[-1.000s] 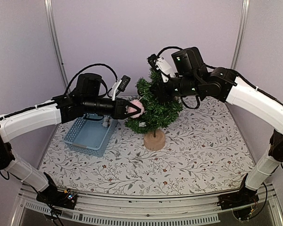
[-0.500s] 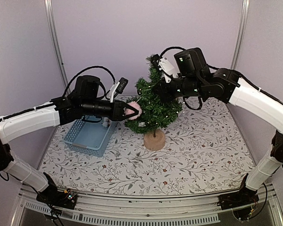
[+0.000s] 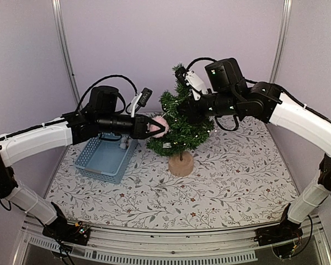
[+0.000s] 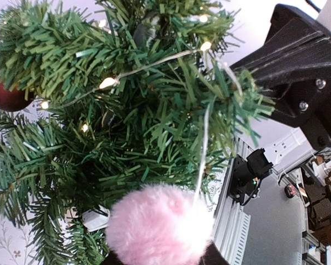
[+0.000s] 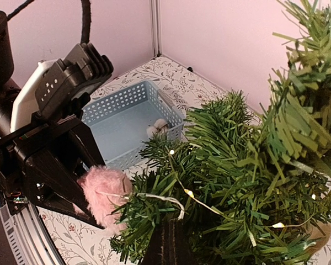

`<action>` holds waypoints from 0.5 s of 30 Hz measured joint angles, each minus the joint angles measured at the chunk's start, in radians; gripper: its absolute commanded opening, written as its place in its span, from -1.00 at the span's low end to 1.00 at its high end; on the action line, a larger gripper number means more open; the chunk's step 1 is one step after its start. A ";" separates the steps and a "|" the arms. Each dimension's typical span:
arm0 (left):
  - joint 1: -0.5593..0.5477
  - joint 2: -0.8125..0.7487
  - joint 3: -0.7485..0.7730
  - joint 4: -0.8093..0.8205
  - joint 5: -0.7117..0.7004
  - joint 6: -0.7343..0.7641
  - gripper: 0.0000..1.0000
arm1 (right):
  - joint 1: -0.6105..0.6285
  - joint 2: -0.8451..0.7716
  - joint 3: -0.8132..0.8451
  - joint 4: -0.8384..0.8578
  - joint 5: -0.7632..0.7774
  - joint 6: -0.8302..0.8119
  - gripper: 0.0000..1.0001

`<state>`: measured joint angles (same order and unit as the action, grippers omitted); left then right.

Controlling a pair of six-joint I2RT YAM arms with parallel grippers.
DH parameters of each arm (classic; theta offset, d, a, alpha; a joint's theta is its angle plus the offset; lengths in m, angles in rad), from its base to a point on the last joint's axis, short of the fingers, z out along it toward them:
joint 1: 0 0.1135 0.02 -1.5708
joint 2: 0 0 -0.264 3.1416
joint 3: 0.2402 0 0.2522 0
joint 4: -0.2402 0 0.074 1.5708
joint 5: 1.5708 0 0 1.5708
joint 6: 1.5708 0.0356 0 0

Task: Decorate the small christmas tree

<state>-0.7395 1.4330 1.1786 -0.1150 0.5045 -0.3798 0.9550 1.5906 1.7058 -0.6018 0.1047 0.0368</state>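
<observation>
The small christmas tree (image 3: 183, 135) stands on its round wooden base (image 3: 180, 164) mid-table, strung with lit fairy lights. A fluffy pink pom-pom (image 3: 156, 125) is at the tree's left side, and my left gripper (image 3: 158, 128) is shut on it. Close up, the pom-pom (image 4: 157, 226) fills the bottom of the left wrist view, with a thin white string rising into the branches. My right gripper (image 5: 174, 227) is shut on the string's loop among the needles of a left branch. From there, the pom-pom (image 5: 102, 193) is just left of that branch.
A blue perforated basket (image 3: 102, 157) sits left of the tree under my left arm, with a small pale item (image 5: 157, 128) inside it. A dark red bauble (image 4: 8, 96) hangs on a branch. Purple walls enclose the back and sides.
My left gripper drew back slightly with the pom-pom, then returned to the tree's edge. My right arm shifted a little to the right, and more of the treetop shows.
</observation>
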 measured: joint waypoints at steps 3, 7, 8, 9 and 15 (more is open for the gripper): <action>0.000 0.000 0.000 0.000 0.002 -0.003 -0.42 | 0.000 -0.002 0.000 0.000 -0.012 -0.001 -1.00; 0.000 0.000 0.000 -0.002 0.001 -0.007 -0.21 | 0.000 -0.006 -0.002 0.001 -0.026 -0.005 -1.00; 0.000 0.000 0.000 -0.002 0.000 -0.009 -0.17 | 0.000 -0.008 -0.003 0.002 -0.030 -0.006 -1.00; 0.000 0.000 -0.001 -0.002 0.000 -0.010 -0.13 | 0.000 -0.009 -0.004 0.003 -0.032 -0.007 -1.00; 0.000 -0.002 -0.013 -0.006 -0.011 -0.014 0.12 | 0.000 -0.019 -0.011 0.006 -0.035 -0.011 -1.00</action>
<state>-0.7395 1.4307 1.1652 -0.1207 0.4931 -0.3939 0.9546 1.5719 1.6947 -0.5961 0.0692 0.0254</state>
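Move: The pink pom-pom is already between the left fingertips, its loop seemingly over the branch tip about 4 cm to that hand's right and 1 cm ahead. The tree's trunk stands about 9 cm to the left hand's right and 3 cm ahead; the blue basket is roughly 25 cm to its left, 5 cm farther out and some 26 cm lower. From the right hand, the pom-pom lies about 12 cm left, 2 cm back and 6 cm lower. Hold the left gripper beside the branch and ease its fingers open from a quarter to about half of their range, giving up the squeeze on the pink pom-pom, while the hand sinks only about 0.5 cm. Keep the right fingers shut at the tree, letting that hand drift back and up by less than 1 cm. ##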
